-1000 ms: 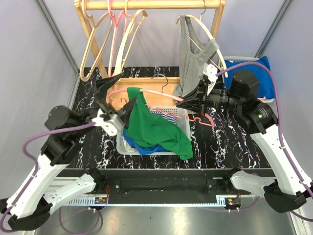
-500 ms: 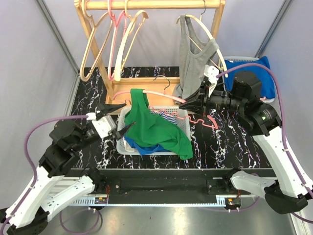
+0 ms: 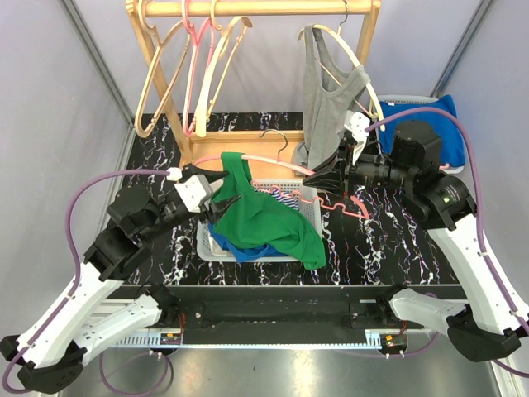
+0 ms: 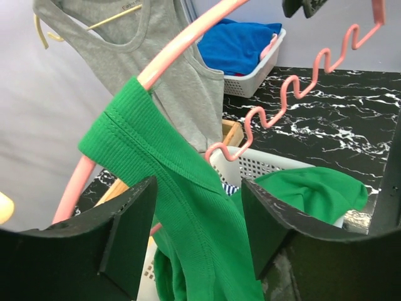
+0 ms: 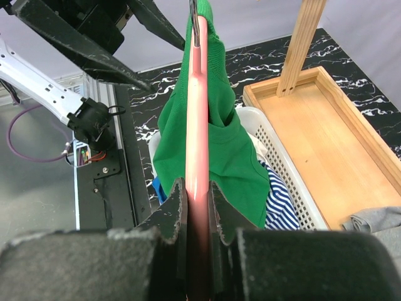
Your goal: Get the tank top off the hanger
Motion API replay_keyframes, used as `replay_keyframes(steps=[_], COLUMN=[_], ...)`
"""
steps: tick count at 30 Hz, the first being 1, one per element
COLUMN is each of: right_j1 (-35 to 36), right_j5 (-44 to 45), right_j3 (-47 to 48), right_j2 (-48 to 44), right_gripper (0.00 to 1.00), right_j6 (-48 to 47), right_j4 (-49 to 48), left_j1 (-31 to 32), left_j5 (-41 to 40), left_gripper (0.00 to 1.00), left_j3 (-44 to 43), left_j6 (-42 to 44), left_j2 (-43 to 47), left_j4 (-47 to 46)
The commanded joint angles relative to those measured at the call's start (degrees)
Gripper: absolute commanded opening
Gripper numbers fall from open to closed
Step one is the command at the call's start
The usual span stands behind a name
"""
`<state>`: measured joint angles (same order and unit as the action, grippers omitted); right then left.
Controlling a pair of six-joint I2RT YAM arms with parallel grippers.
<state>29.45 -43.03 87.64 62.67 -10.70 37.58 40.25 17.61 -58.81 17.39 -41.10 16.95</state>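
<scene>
A green tank top (image 3: 264,219) hangs by one strap from a pink hanger (image 3: 264,157), its body draped into the white basket (image 3: 312,193). My right gripper (image 3: 307,178) is shut on the hanger's pink bar (image 5: 196,125) and holds it up over the basket. My left gripper (image 3: 223,187) is open at the hanger's left end. In the left wrist view the green strap (image 4: 182,200) runs down between the two fingers of the left gripper (image 4: 197,232), with a gap on each side. The pink hanger (image 4: 182,53) arcs above it.
The basket also holds blue and striped clothes (image 3: 277,192). Behind it stands a wooden rack (image 3: 248,8) with several bare hangers and a grey tank top (image 3: 326,91) on a hanger. A bin with blue cloth (image 3: 430,112) sits at the back right.
My left arm swung back to the hanger's left end and its jaws narrowed around the green strap. The right gripper kept its hold on the hanger, which stayed at about the same height.
</scene>
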Motion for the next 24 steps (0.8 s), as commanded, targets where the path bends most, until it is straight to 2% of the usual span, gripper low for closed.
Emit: replay_keyframes(steps=[1, 11, 17, 23, 24], right_j1=[-0.01, -0.01, -0.01, -0.01, -0.01], right_j5=[-0.75, -0.65, -1.36, -1.10, -1.01], right_j3=[1.49, 1.92, 2.45, 2.36, 2.36], right_j2=[-2.73, -3.09, -2.21, -2.21, -2.21], right_gripper=[0.00, 0.00, 0.00, 0.00, 0.00], right_j6=[-0.20, -0.99, -0.11, -0.37, -0.29], right_j4=[-2.52, -2.08, -2.25, -2.43, -2.43], left_j1=[0.18, 0.18, 0.18, 0.27, 0.27], left_j5=[-3.27, -7.32, -2.94, -2.05, -2.14], left_gripper=[0.57, 0.53, 0.52, 0.39, 0.33], left_j3=[-2.63, -1.84, -2.72, -2.10, -2.10], left_j6=[2.12, 3.62, 1.86, 1.51, 1.51], left_j2=[0.06, 2.17, -0.38, -1.00, -1.00], left_j4=[-4.38, -3.41, -5.26, -6.14, -6.31])
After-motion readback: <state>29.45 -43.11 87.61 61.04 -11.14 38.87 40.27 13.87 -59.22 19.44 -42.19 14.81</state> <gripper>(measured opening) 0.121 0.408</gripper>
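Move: The left hand's half-open fingers stand either side of the green tank top's strap, its middle roughly 2 cm ahead, 2 cm right and 1 cm above. The middle of the pink hanger is some 9 cm right, 3 cm ahead and 2 cm up; the basket's middle lies about 4 cm ahead, 3 cm right and 28 cm below. From the right hand, pinching the hanger, that strap is about 14 cm left, 1 cm ahead and 1 cm lower. The left fingertips close in around the green strap just below the hanger bar, their gap narrowing by about a third; whether both sides already press the cloth can't be seen. The left hand edges forward about 1.5 cm and up 1 cm, swaying left and returning. The right keeps its pinch on the pink hanger, drawing back 1.5 cm, then easing slightly forward. ##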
